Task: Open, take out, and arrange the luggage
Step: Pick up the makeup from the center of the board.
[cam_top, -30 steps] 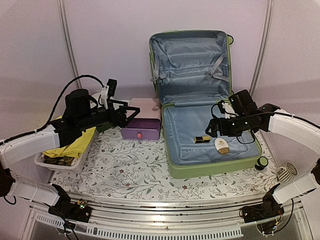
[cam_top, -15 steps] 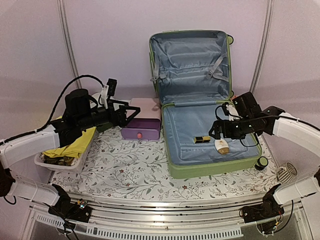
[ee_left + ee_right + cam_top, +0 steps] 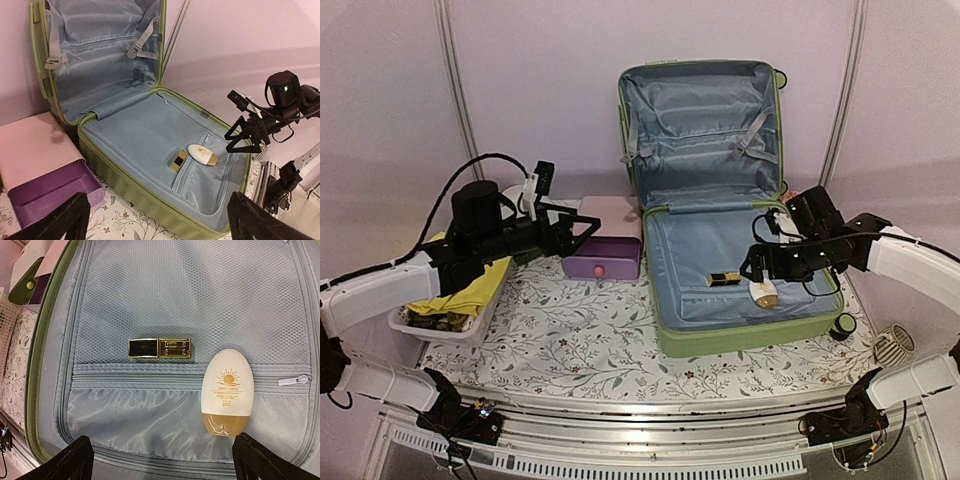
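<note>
The luggage (image 3: 740,338), a light-green hard-shell suitcase, lies open at the back right with its lid upright against the wall. On its grey-blue lining (image 3: 200,295) lie a gold-and-black lipstick case (image 3: 159,348) and a white oval bottle with a gold cap (image 3: 226,390). My right gripper (image 3: 757,268) hovers open just above the bottle, with nothing between its fingers (image 3: 75,460). My left gripper (image 3: 582,228) stands open and empty to the left of the suitcase, over the purple drawer box. The left wrist view shows the suitcase (image 3: 130,190), both small items and the right gripper (image 3: 243,137).
A purple drawer box with a pink top (image 3: 603,255) sits against the suitcase's left side, its drawer pulled out. A white basket holding yellow cloth (image 3: 460,290) is at the left edge. A small dark round item (image 3: 844,325) and a white slatted piece (image 3: 893,345) lie right of the suitcase.
My right gripper has shifted slightly, staying open over the white bottle. The left arm has not moved.
</note>
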Action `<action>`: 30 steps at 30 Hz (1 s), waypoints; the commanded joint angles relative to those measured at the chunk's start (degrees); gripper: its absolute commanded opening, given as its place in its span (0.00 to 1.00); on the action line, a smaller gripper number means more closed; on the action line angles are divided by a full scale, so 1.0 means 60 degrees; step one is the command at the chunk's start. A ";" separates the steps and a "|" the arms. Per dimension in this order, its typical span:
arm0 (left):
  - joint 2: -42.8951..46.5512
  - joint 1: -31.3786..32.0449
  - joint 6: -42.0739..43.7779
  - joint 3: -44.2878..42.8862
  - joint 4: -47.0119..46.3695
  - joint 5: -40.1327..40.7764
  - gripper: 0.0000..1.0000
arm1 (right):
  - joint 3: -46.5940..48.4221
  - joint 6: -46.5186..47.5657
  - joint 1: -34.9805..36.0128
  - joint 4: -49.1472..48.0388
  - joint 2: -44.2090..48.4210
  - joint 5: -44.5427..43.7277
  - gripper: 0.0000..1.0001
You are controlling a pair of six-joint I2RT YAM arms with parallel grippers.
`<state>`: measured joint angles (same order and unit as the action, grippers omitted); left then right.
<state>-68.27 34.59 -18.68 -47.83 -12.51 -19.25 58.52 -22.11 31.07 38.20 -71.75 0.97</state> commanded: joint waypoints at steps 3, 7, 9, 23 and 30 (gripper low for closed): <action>0.0103 -0.0023 -0.0022 0.0174 -0.0081 0.0036 0.98 | 0.0121 -0.0027 -0.0029 0.0199 -0.0320 0.0654 0.99; -0.0040 -0.0023 -0.0043 0.0198 -0.0035 0.0195 0.98 | 0.0213 0.0086 -0.0029 0.0138 -0.0835 0.1027 0.99; -0.0181 -0.0023 -0.0029 0.0126 0.0021 0.0162 0.98 | 0.0258 0.0171 -0.0029 0.0053 -0.1140 0.1316 0.99; -0.0857 -0.0023 0.0197 -0.0365 0.0155 -0.0071 0.98 | 0.1489 0.0627 -0.0007 -0.0448 -0.3220 0.0457 0.99; -0.0722 -0.0018 0.0198 -0.0257 0.0155 -0.0002 0.98 | 0.2449 0.0862 -0.0007 -0.0404 -0.4399 0.0384 0.99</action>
<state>-73.12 34.59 -18.04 -48.42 -11.64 -18.85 70.70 -18.04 31.07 36.86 -95.42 4.43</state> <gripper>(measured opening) 0.983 0.990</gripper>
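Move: The black-and-gold makeup lies in the open suitcase, about 6 cm ahead of the right hand, 4 cm to its left and 11 cm below. The white bottle lies about 4 cm behind the makeup and 8 cm to its right; the purple drawer stands about 24 cm left of the makeup and 4 cm farther out. From the left hand, the makeup is about 4 cm ahead, 24 cm right and 23 cm below. Open right hand sinks 6 cm, drifting left, then reaches some 6 cm forward towards the makeup; left hand dips. ##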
